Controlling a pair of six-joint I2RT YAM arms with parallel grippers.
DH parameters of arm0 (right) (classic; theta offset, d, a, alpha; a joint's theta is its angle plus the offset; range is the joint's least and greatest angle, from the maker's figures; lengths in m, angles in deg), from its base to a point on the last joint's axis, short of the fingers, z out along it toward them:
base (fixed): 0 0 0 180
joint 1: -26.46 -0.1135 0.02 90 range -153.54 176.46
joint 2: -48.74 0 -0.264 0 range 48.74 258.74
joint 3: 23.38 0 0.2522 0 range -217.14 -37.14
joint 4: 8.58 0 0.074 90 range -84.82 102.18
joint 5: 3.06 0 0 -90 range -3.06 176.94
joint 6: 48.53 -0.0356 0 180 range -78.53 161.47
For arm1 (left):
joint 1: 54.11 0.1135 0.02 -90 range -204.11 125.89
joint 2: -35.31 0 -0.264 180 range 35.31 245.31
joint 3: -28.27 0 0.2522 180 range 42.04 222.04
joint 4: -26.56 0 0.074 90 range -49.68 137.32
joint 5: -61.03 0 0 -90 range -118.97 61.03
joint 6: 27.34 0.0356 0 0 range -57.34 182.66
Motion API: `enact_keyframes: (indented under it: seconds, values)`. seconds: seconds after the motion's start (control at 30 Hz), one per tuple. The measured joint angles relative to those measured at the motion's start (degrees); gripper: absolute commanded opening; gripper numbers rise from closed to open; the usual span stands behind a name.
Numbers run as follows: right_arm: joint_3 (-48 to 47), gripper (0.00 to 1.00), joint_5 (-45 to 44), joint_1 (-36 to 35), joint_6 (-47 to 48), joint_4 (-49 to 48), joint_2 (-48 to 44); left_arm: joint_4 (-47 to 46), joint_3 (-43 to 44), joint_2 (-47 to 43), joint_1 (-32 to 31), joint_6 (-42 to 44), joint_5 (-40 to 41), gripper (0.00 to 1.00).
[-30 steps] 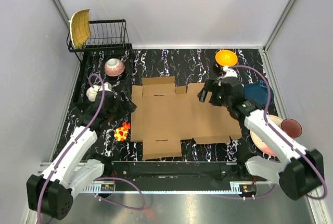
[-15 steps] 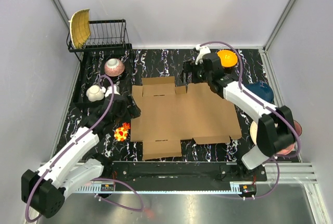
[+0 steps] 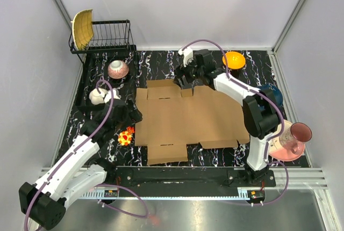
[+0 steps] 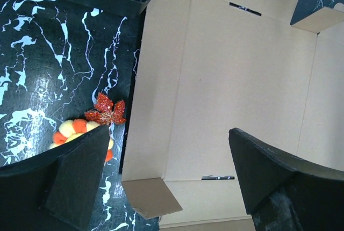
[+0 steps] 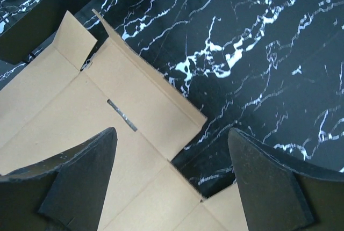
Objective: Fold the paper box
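Observation:
The paper box (image 3: pixel 185 118) lies unfolded and flat in the middle of the black marble table, a plain brown sheet with creases, slots and flaps. My left gripper (image 3: pixel 133 114) hovers open over its left edge. In the left wrist view the box (image 4: pixel 236 75) fills the right side, and a small corner flap (image 4: pixel 150 197) lies between the open gripper's (image 4: pixel 169 180) fingers. My right gripper (image 3: pixel 183 78) is open above the box's far edge. The right wrist view shows a far flap (image 5: pixel 145 102) and a notch between the flaps under the open gripper (image 5: pixel 172 180). Neither gripper holds anything.
A red-and-yellow ornament (image 3: pixel 126 135) lies just left of the box. A wire dish rack (image 3: pixel 110 36) with a yellow plate (image 3: pixel 82 28) stands back left, with a pink bowl (image 3: pixel 118 69) and a white object (image 3: pixel 97 96) near it. An orange bowl (image 3: pixel 234 59), a blue bowl (image 3: pixel 270 94) and a pink plate (image 3: pixel 284 146) sit on the right.
My right arm has swung from the box's right side to its far edge, moving left. My left gripper has shifted slightly toward the box's left edge. The box has stayed flat.

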Motion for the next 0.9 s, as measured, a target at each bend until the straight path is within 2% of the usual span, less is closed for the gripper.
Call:
enact_keyframes:
  seconds: [0.33, 0.73, 0.8, 0.83, 0.9]
  values:
    - [-11.3, 0.88, 2.4, -1.6, 9.2, 1.6, 9.3, 1.4, 0.0, 0.3, 0.3, 0.4, 0.0, 0.96]
    - [-20.5, 0.77, 5.2, -2.4, 15.6, 8.1, 20.4, 2.1, 0.0, 1.1, 1.6, 1.7, -0.4, 0.96]
    - [-21.6, 0.66, 5.3, -3.1, 16.4, 10.3, 22.0, 2.0, 0.0, 1.7, 1.9, 1.9, -0.6, 0.96]
    - [-22.2, 0.51, 5.3, -3.4, 16.7, 11.1, 22.7, 2.0, 0.0, 2.0, 2.0, 2.0, -0.8, 0.96]
    - [-22.9, 0.41, 5.2, -4.2, 17.5, 12.5, 23.9, 2.0, 0.0, 2.5, 2.0, 2.4, -1.0, 0.96]
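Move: The box's far flap has its middle about 9 cm left of the right hand, 3 cm ahead and 12 cm below. The small tab beside that flap lies almost straight under the right hand, about 12 cm down; the main panel's middle is roughly 10 cm back and 8 cm left, 13 cm below. From the left hand the far flap lies some 13 cm ahead, 12 cm right and 12 cm down. Right hand eases forward-left, then sinks some 10 cm to straddle the far flap, fingers starting to close. ##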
